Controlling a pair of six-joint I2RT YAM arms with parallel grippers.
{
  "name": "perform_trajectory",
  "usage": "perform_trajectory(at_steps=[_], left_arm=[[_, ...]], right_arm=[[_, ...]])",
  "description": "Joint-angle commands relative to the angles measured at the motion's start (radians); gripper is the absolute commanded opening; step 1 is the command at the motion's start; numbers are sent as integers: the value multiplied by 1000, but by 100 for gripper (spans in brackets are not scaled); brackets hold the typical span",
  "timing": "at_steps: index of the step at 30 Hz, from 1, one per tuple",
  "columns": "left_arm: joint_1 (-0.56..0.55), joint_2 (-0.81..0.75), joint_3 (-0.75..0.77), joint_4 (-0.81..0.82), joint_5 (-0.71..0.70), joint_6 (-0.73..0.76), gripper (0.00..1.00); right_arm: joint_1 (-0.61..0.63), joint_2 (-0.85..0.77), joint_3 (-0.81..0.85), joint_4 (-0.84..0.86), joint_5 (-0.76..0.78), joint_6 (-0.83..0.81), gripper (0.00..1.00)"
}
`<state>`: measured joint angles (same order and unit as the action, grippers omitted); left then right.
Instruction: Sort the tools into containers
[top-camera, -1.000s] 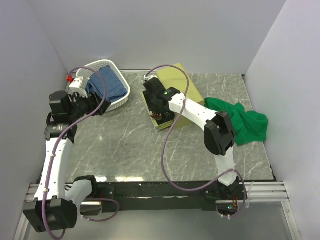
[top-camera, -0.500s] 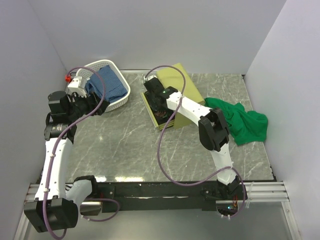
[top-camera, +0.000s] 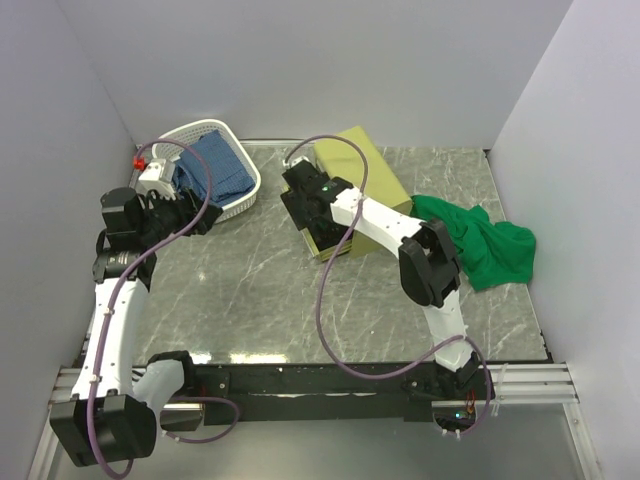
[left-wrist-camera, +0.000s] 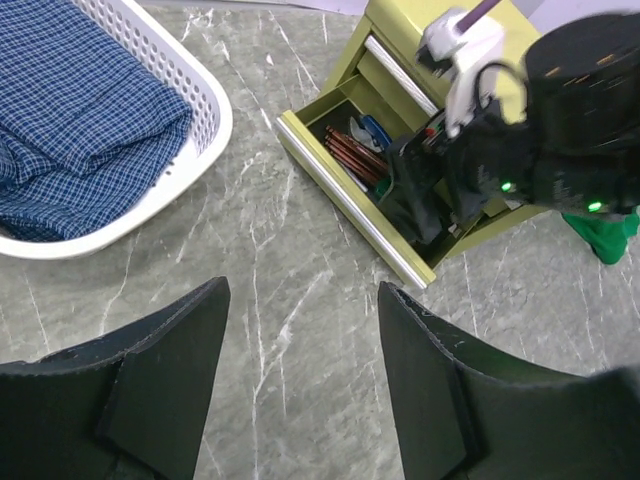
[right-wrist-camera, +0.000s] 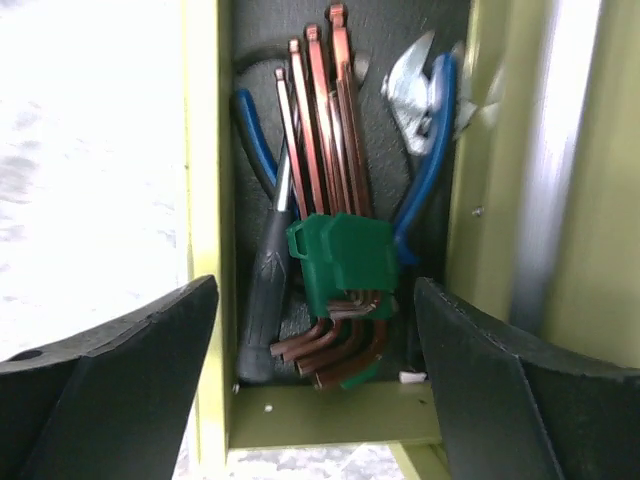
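Note:
The olive-green chest stands at the back middle with its lower drawer pulled open. In the drawer lie a hex key set in a green holder, blue-handled pliers and a black-handled tool. My right gripper hangs open and empty just above the drawer, its jaws either side of the hex key set. My left gripper is open and empty above bare table, beside the white lattice basket. Other tools are partly in view.
A folded blue checked cloth fills the basket and also shows in the left wrist view. A green cloth lies crumpled at the right, next to the chest. White walls close in the table on three sides.
My right gripper has shifted slightly toward the drawer's front and its elbow has swung left. My left arm has barely moved.

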<state>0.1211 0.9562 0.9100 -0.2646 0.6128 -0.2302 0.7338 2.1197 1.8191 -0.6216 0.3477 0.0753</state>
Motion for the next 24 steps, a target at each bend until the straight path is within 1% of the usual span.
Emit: perform_trajectory(at_steps=[1,4,5,7,9,10,12,13,14,15,16,17,18,19,20,21,23,24], left_arm=[[0,-10,-2,87,36,-41,67],[-8,6,3,106,39,-72,67],[-15,10,-2,114,45,-111,67],[-29,21,-22,137,71,-145,67],[-58,33,-40,151,77,-172,66],[-69,39,-55,156,71,-173,64],[-107,64,-68,168,68,-163,61],[-115,73,-74,177,70,-152,56],[-154,88,-74,182,74,-118,52],[-170,125,-72,185,76,-95,48],[-185,147,-66,188,76,-66,37],[-211,171,-62,189,76,-17,28],[-219,227,-56,194,80,0,18],[-225,260,-40,203,88,15,1],[-235,292,-28,209,94,35,1],[-235,364,-16,211,96,38,1],[-245,439,35,202,100,61,1],[-251,510,52,200,100,75,1]], right_arm=[[22,-148,132,-12,31,-26,86],[38,-182,163,8,2,-14,85],[47,-190,160,17,-3,3,85],[47,-213,160,26,-39,9,85],[46,-224,152,54,-20,-6,85],[38,-231,154,62,32,-9,86],[-11,-234,167,76,33,-25,86],[-34,-234,175,77,30,-25,84],[-59,-233,187,79,28,-17,79],[-91,-234,190,79,24,-11,76],[-150,-230,192,82,11,-5,70],[-183,-227,198,82,-25,-2,53],[-212,-224,198,82,-42,0,40],[-271,-208,200,79,-67,3,22],[-298,-198,215,56,-106,9,0],[-322,-188,220,46,-133,14,0],[-393,-165,217,37,-176,27,0],[-414,-158,212,40,-200,29,0]])
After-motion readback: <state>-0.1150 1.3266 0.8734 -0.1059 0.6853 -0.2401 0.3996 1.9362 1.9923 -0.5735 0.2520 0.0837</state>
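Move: The green cabinet's middle is about 12 cm right and 8 cm ahead of my right hand, some 3 cm lower. The released hex keys lie in its open drawer, about 5 cm ahead, 2 cm right and 7 cm below that hand; the drawer front is 1 cm ahead, 2 cm left. From my left hand, the drawer front is roughly 20 cm right, 12 cm ahead and 22 cm below; the basket is some 20 cm straight ahead. With the hex keys already released, I lift my right hand about 17 cm out of the drawer, fingers wide, then swing it right and forward over the cabinet top, turning clockwise and closing the empty fingers. Meanwhile my left hand, after a brief pause, sinks some 10 cm and moves nearly as far right towards the drawer front, shutting its empty fingers and tipping them down. ##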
